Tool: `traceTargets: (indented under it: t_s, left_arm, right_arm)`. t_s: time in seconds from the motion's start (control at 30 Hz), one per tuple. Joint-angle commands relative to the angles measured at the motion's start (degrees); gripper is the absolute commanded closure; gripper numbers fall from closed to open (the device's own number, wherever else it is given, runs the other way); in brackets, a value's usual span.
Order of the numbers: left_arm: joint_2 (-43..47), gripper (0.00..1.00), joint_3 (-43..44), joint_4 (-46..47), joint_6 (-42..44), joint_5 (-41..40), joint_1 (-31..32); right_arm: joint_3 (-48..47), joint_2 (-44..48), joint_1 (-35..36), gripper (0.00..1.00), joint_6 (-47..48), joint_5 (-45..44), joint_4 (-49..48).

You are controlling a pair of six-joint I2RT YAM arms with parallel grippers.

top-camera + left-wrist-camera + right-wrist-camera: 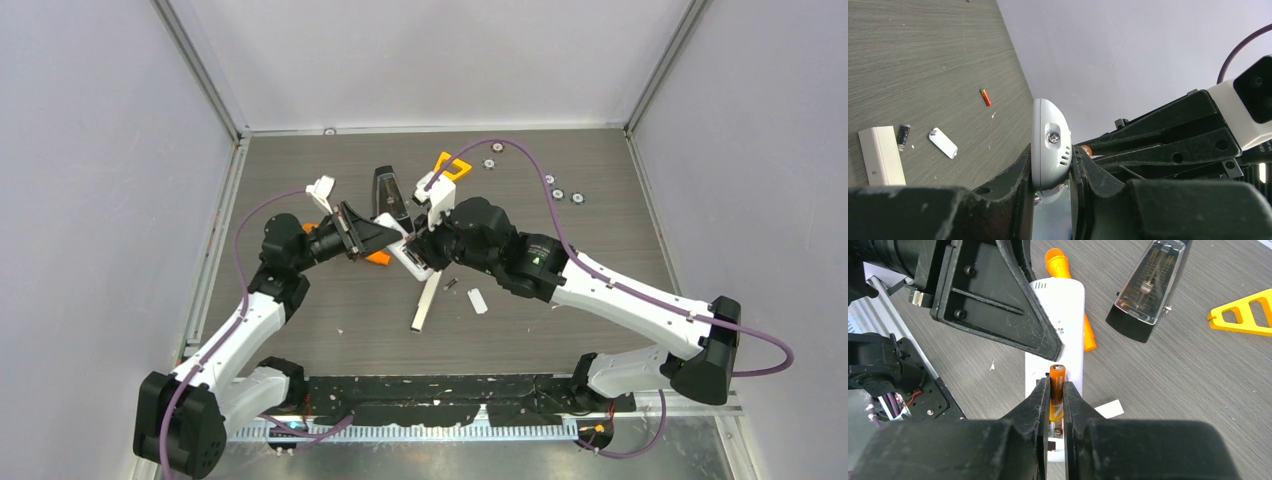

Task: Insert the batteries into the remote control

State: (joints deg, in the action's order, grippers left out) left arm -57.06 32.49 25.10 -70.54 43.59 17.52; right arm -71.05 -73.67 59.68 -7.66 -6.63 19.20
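My left gripper (pixel 1050 152) is shut on one end of the white remote control (pixel 1049 131), holding it up off the table. In the right wrist view the remote (pixel 1068 310) lies lengthwise with its battery bay open below my right gripper (pixel 1056 384). That gripper is shut on an orange battery (pixel 1057 374), which points along the bay just above it. A red battery (pixel 985 97) and a dark grey battery (pixel 903 136) lie on the table. From above, both grippers (pixel 385 238) (pixel 425 250) meet at the remote (pixel 410 262) mid-table.
A long white box (pixel 427 300) and a small white cover (pixel 477 300) lie near the front. A black metronome (pixel 1148 282), a yellow triangle (pixel 1243 315) and an orange tool (pixel 1058 265) sit behind the remote. Silver discs (pixel 558 193) lie at the back right.
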Motion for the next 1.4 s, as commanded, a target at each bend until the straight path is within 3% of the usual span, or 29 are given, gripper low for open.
traceTargets:
  t_s: [0.0, 0.23, 0.43, 0.73, 1.37]
  left_arm:
    - [1.35, 1.0, 2.08, 3.71, -1.03, 1.15, -0.01]
    - [1.55, 1.0, 1.52, 4.95, -4.2, -0.34, -0.24]
    - [0.26, 1.0, -1.6, 11.83, -10.8, -0.03, -1.51]
    - [0.09, 1.0, -1.77, 11.51, -10.41, -0.38, -1.61]
    - [0.32, 1.0, -1.6, 9.43, -9.0, -0.49, -1.61]
  right_arm:
    - [-2.88, -0.27, 0.33, 0.94, 1.02, -2.49, -0.31]
    - [-1.62, -0.8, 0.35, 0.92, 1.13, -0.63, 0.3]
    - [1.51, 0.05, 0.3, 0.88, 3.31, -0.63, -0.84]
    - [-0.22, -1.35, 0.35, 0.85, 5.72, 1.32, 3.94]
    - [-2.08, 0.23, 0.28, 0.59, 3.34, 3.23, 3.89]
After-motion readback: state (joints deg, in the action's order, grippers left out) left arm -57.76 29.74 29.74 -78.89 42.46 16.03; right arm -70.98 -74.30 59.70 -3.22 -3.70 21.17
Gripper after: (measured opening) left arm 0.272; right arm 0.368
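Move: Just under the right hand's fingertips, some 2 cm down and 1 cm left, is the free slot in the remote control, over which the right hand already pinches the orange battery. On the table about 24 cm below the right hand lie the white box, 5 cm ahead and 1 cm right, and the dark battery, 9 cm ahead and 7 cm right. From the left hand, which holds the remote, the slot is roughly 5 cm back, 4 cm right and 1 cm lower. Lowering the orange battery into the remote's slot, the right hand sinks a bit over 1 cm with a slight tilt, then opens its fingers around the battery and eases back about 1 cm. Midway the left hand, keeping its grip on the remote, shifts about 1 cm forward and left and rolls some 8 degrees, its forward side dipping, then holds still. ##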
